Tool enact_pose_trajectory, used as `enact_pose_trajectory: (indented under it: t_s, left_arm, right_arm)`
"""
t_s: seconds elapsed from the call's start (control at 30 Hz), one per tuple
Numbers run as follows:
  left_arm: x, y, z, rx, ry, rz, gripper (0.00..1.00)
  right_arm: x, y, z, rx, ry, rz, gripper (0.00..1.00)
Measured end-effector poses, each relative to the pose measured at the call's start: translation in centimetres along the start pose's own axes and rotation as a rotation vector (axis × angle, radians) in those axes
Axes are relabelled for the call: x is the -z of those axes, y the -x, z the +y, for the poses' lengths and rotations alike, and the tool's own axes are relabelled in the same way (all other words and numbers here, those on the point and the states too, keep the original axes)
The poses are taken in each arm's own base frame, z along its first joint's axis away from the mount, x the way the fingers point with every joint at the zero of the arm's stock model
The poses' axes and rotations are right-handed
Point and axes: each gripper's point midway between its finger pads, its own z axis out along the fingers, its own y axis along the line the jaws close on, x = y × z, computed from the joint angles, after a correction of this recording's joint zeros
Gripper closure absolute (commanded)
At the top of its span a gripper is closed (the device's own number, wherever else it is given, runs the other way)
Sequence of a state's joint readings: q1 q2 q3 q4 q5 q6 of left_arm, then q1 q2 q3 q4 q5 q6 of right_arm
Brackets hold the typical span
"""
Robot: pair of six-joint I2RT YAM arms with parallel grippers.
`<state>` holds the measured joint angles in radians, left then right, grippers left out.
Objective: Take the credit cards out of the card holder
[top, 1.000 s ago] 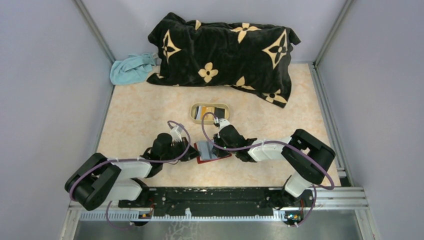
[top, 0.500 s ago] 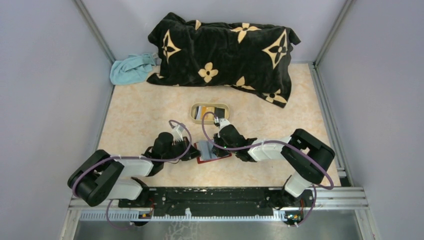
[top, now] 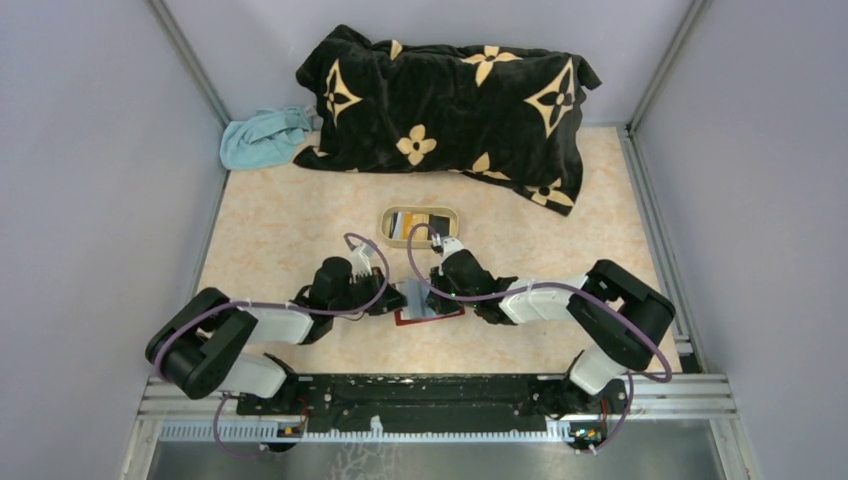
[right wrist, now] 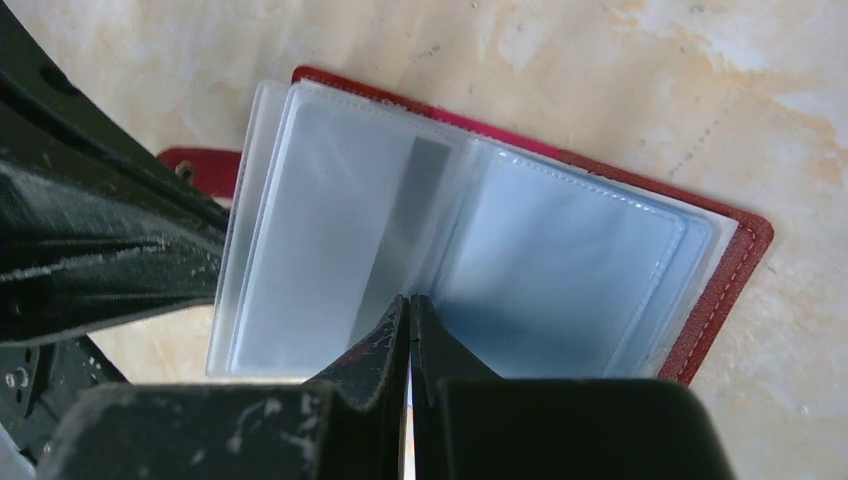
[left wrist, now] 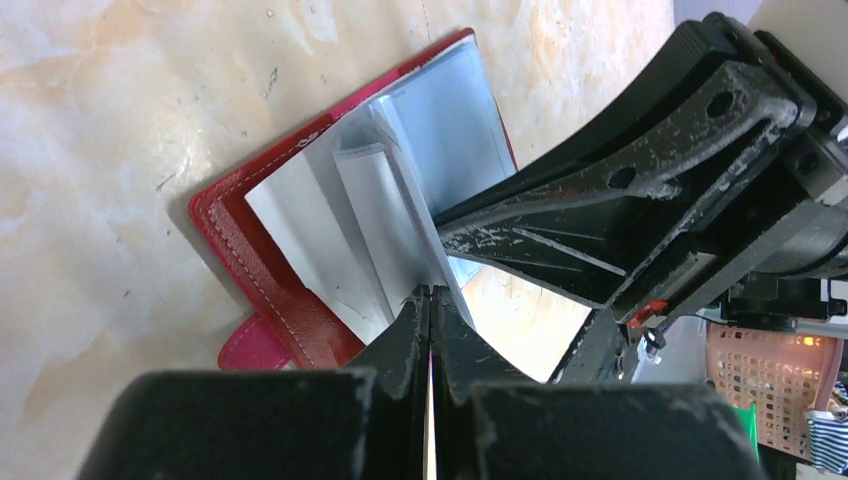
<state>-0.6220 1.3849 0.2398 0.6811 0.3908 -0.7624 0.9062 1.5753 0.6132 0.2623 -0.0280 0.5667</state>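
The dark red card holder (top: 430,305) lies open on the table between my two grippers, its pale blue-grey sleeves (right wrist: 560,260) fanned out. My left gripper (top: 394,300) is shut, its tips (left wrist: 430,292) against the edge of a raised sleeve (left wrist: 385,215) at the holder's left side. My right gripper (top: 438,290) is shut, its tips (right wrist: 409,300) pressing on the fold between two sleeves. The red tab (left wrist: 250,345) lies beside the left fingers. Several credit cards (top: 420,224) lie in the beige tray. No card shows in the sleeves.
The beige oval tray (top: 384,228) stands just beyond the holder. A black blanket with tan flowers (top: 450,100) and a teal cloth (top: 260,138) lie at the back. Grey walls close off both sides. The two arms nearly touch over the holder.
My left gripper has moved slightly right and forward, closer onto the holder's left edge. The right gripper and the holder have hardly moved.
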Motion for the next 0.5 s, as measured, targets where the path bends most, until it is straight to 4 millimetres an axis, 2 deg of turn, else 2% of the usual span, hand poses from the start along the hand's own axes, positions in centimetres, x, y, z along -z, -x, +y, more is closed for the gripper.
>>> enact_pose_trajectory:
  t_s: [0.1,0.3,0.4,0.5]
  left_arm:
    - [-0.5,0.3,-0.2,-0.001,-0.005,0.003,0.99]
    - [-1.0,0.2,-0.4,-0.005,-0.016,0.016,0.99]
    - [-1.2,0.2,-0.5,-0.007,-0.023,0.02,0.99]
    - [-1.4,0.1,-0.6,-0.007,-0.025,0.026,0.99]
  right_arm:
    - [0.7,0.0,-0.1,-0.002,-0.003,0.0,0.99]
    - [2.6,2.0,1.1,0.006,0.035,-0.06,0.64]
    - [3.0,2.6,1.5,0.014,0.048,-0.079,0.52]
    - [3.1,2.3,1.3,0.016,0.04,-0.067,0.42]
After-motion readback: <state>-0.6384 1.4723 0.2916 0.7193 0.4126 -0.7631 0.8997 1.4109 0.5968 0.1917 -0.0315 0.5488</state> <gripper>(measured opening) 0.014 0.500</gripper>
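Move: The right hand's shut fingertips are down on the card holder's clear sleeves, its middle almost straight below, about 1 cm down; the sleeves' free left edge lies some 5 cm to the left, level fore and aft. The tan tray stands about 14 cm ahead and 2 cm left. For the left hand, already at that left edge, the card holder's middle is some 5 cm to the right, level fore and aft and about 3 cm lower. The right fingertips come free of the sleeves and rise about 4 cm straight above the card holder, spreading from shut to half open on the way up. The left hand stays shut against the sleeves' left edge and pushes it gently sideways to the right, roughly 1.5 cm, with hardly any turn. ##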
